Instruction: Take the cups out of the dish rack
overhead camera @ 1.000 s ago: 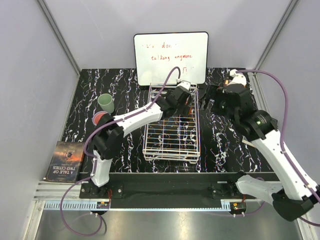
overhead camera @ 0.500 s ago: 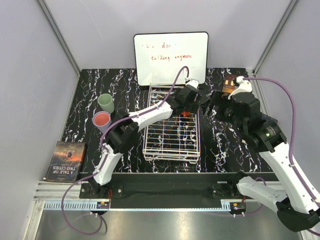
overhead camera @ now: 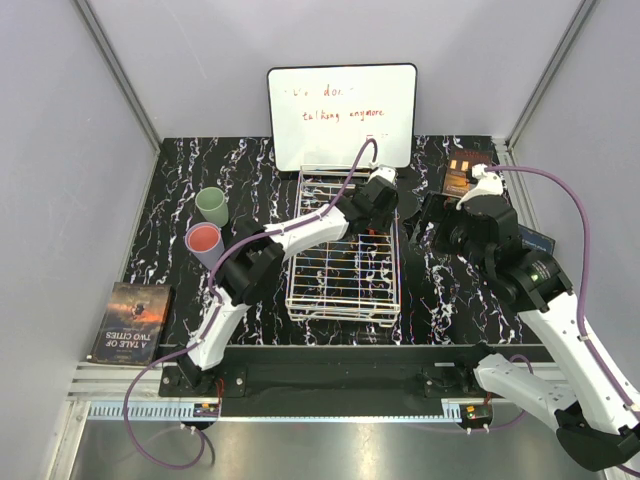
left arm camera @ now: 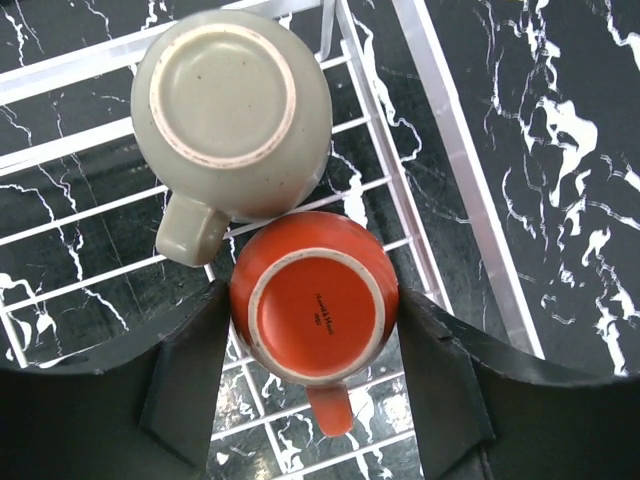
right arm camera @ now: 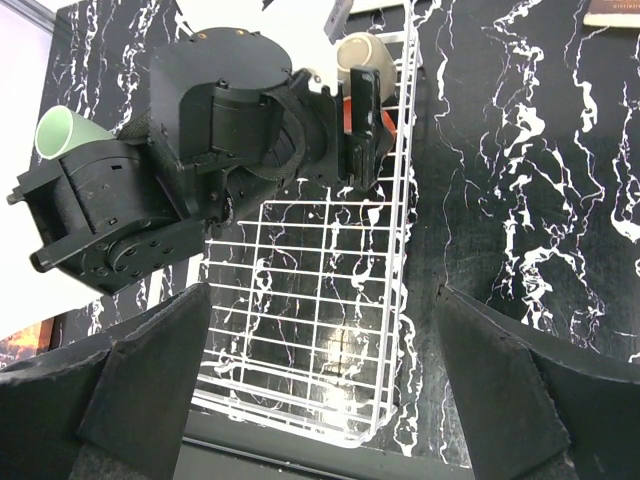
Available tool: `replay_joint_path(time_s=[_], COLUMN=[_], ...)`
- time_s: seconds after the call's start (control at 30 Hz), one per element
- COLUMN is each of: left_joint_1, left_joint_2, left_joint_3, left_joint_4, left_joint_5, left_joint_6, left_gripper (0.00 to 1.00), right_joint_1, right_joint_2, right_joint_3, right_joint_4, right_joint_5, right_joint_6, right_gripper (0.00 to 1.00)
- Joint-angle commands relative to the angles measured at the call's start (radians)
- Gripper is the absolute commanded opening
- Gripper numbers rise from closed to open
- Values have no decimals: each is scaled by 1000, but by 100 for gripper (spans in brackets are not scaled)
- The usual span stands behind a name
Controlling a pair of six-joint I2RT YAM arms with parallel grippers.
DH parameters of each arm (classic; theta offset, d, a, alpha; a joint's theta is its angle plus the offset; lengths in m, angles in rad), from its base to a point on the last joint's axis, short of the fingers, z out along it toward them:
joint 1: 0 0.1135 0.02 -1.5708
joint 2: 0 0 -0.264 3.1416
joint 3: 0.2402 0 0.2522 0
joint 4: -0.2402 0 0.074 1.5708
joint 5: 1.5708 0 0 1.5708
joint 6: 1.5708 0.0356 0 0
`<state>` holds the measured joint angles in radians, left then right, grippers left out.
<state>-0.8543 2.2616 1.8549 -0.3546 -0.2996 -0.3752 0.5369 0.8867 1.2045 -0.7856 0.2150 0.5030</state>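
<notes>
Two cups stand upside down in the far right corner of the white wire dish rack (left arm camera: 470, 190): an orange cup (left arm camera: 315, 300) with a handle and a beige-grey cup (left arm camera: 232, 105) behind it. My left gripper (left arm camera: 310, 335) reaches down over the orange cup, and both its fingers press against the cup's sides. From above, the left gripper (overhead camera: 375, 205) sits at the rack's (overhead camera: 340, 275) far right. A pale green cup (overhead camera: 212, 206) and a pink cup (overhead camera: 203, 241) stand on the table left of the rack. My right gripper (right arm camera: 325, 340) hovers open beside the rack's right rail, holding nothing.
A whiteboard (overhead camera: 341, 115) leans against the back wall behind the rack. One book (overhead camera: 132, 320) lies at the near left, and another book (overhead camera: 462, 170) lies at the far right. The right arm (overhead camera: 520, 270) stands right of the rack.
My left gripper has moved to the rack's far right corner, come down around the orange cup and narrowed onto it. The right arm shifted slightly toward the near side.
</notes>
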Motion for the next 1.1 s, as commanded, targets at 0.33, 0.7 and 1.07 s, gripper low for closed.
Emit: replay_joint_path(time_s=[0.33,0.7,1.07], left_joint_1=[-2,44,210], left_joint_2=[-299,-942,-1062], left_joint_3=[-164,-774,-1131], left_joint_4=[51,501,1218], left_joint_5=[-23,365,824], left_joint_6=[-53,-367,-754], left_gripper=[0,0,0], right_joint_1=[6,6,6], right_joint_2=[-38,0,40], right_joint_3=[-8,-37,-92], right_joint_4=[16,172,451], right_joint_5=[0,-51,-362], right_joint_6=[16,74,235], right_gripper=[100,100,100])
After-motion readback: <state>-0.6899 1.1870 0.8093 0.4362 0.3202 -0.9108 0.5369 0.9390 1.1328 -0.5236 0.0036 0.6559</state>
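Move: The left fingers already grip the orange mug, upside down in the dish rack. The open right gripper, where it is being taken, hangs about 17 cm back, 6 cm right and 23 cm above the left hand. From the left hand the beige mug is some 6 cm ahead, neither left nor right, and the rack's right rim about 5 cm right, level fore and aft. From the right hand the orange mug lies roughly 17 cm ahead, 6 cm left and 23 cm below. Still pinching the orange mug, the left hand lifts it about 25 cm up out of the rack, swinging some 15 cm back and 10 cm left towards the right gripper's level. It rolls its left side down about 60 degrees until the fingers point level, forward and right. Late on, the wide-open right hand comes about 6 cm left towards the mug, turning slightly counter-clockwise. ##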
